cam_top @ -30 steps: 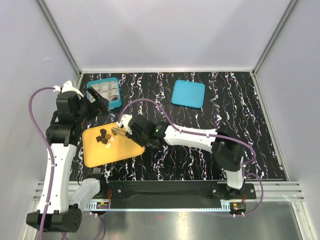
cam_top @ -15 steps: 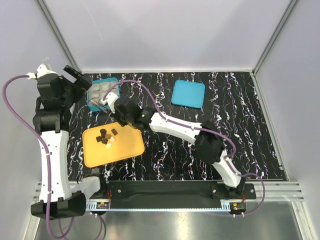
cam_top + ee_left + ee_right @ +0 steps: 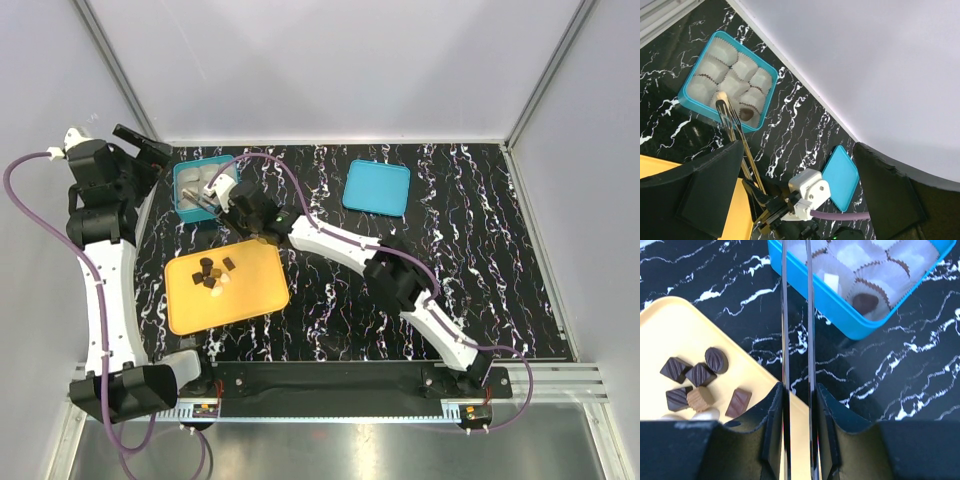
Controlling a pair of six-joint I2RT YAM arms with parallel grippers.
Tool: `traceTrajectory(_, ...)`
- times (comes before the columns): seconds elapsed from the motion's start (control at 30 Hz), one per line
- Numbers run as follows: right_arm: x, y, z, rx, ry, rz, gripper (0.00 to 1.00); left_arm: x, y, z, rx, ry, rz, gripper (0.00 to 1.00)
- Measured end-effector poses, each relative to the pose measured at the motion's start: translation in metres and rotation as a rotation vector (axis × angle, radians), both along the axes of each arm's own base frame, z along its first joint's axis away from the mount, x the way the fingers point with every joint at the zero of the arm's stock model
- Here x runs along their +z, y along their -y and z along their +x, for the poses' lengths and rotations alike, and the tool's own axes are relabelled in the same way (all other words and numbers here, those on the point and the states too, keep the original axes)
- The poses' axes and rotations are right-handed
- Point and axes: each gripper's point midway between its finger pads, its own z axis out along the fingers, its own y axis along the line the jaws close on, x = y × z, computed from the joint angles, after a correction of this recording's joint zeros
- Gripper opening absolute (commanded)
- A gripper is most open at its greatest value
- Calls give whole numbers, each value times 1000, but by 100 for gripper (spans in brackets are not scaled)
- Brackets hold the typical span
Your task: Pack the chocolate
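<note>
Several chocolate pieces, most of them dark, lie in a cluster on the orange tray; the right wrist view shows the cluster on the tray. My right gripper is shut on a pair of metal tongs, whose blades reach over the teal box. One dark chocolate sits in a paper cup of the box, and a cream piece sits in another. I cannot tell whether the tong tips hold anything. My left gripper hangs open, high at the left of the box.
The flat teal lid lies on the black marbled table toward the back right. The enclosure's white walls stand close behind the box and beside my left arm. My right arm stretches diagonally across the table's middle.
My right arm swung the tongs from the orange tray up to the teal box. My left arm rose and drew back to the left, away from the box.
</note>
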Motion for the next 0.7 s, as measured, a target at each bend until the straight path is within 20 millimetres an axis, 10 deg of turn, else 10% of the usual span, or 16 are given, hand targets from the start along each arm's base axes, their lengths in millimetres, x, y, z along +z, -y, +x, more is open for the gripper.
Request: traceTrajectory(0.7,-38,-32,15,59,22,16,33,-33,-12,8,16,-67,11,99)
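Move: The right hand still holds the tongs with a white chocolate pinched at their tips. The near-left cup of the teal box lies about 8 cm ahead of this hand, 12 cm left and 10 cm below. The white chocolate already in the box sits some 5 cm right of that cup, the dark one roughly 9 cm right of it. The open, empty left hand hangs high: that cup is around 10 cm ahead, level sideways, 34 cm below. Leftward first and slightly forward, then mainly down, the right hand carries the tongs and the pinched white chocolate to the near-left cup, some 3 cm left and 4 cm down; the fingers keep their hold and the wrist hardly turns. The left hand sinks about 3 cm, tipping slightly down, its fingers staying wide open. ##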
